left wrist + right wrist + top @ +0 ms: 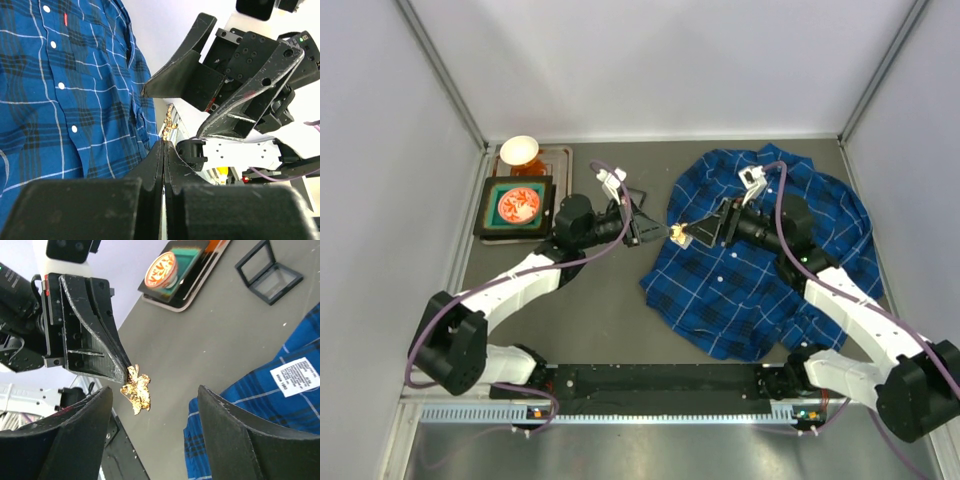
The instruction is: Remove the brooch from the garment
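Observation:
The brooch (136, 389) is a small golden leaf-like ornament. My left gripper (122, 371) is shut on its upper edge and holds it in the air over the left edge of the garment (760, 270). No cloth touches the brooch in the right wrist view. My right gripper (153, 388) is open, with one finger on each side of the brooch and not touching it. Seen from the left wrist, the brooch (169, 122) sticks out past the shut left gripper (164, 142). The blue plaid garment (50, 100) lies spread on the table.
At the far left stands a tray (560, 155) with a white bowl (519, 150), and in front of it a dark box with a red-patterned plate (519, 205). A small open black case (638, 195) lies between the tray and the shirt. A white label (295, 376) shows on the shirt.

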Tool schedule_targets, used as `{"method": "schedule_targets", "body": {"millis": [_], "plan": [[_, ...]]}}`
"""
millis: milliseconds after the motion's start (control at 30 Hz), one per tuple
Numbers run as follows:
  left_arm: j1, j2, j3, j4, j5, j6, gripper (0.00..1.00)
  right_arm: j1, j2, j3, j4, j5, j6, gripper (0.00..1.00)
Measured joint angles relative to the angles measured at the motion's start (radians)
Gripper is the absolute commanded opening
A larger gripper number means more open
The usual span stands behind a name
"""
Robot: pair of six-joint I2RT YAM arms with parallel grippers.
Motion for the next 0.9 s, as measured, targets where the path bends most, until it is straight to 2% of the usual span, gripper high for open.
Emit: {"method": "schedule_targets", "body": {"millis": [167, 233, 433, 567, 733, 900], "plan": [[-0.005, -0.032, -0.004, -0.034, 0.022, 0.045, 0.00, -0.008, 0.019, 0.000, 0.020, -0.075, -0.015, 0.48], [-0.008, -0.056, -0.004, -0.052, 0.029, 0.068, 0.00, -0.019, 0.021, 0.000, 0.045, -0.105, -0.002, 0.44], [-0.014, -0.076, -0.004, -0.066, 0.042, 0.097, 0.00, -0.032, 0.051, -0.019, 0.169, -0.205, 0.061, 0.40], [-0.018, -0.076, -0.006, -0.072, 0.048, 0.101, 0.00, -0.033, 0.071, -0.039, 0.219, -0.259, 0.089, 0.28], [-0.018, -0.076, -0.007, -0.072, 0.051, 0.105, 0.00, -0.033, 0.079, -0.045, 0.261, -0.301, 0.112, 0.27], [-0.019, -0.076, -0.007, -0.072, 0.056, 0.107, 0.00, -0.033, 0.103, -0.045, 0.323, -0.340, 0.135, 0.01]]}}
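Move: The gold brooch, held up clear of the garment in the left fingers, sits just past the open right fingertips: some 3 cm to the right hand's left, about 1 cm ahead, level with it. The white label on the garment lies roughly 13 cm ahead, 2 cm left and 24 cm below; the black frame about 23 cm ahead, 13 cm left, as far below. From the left hand, the brooch is about 3 cm right and 1 cm ahead. Close the wide-open right gripper almost shut on the brooch's free end to pinch it, easing the hand about 3 cm back and 2 cm left, slightly up, while turning it some 15 degrees counter-clockwise. Keep the left fingers shut on the brooch and draw that hand back about 2.5 cm as the right follows it. ##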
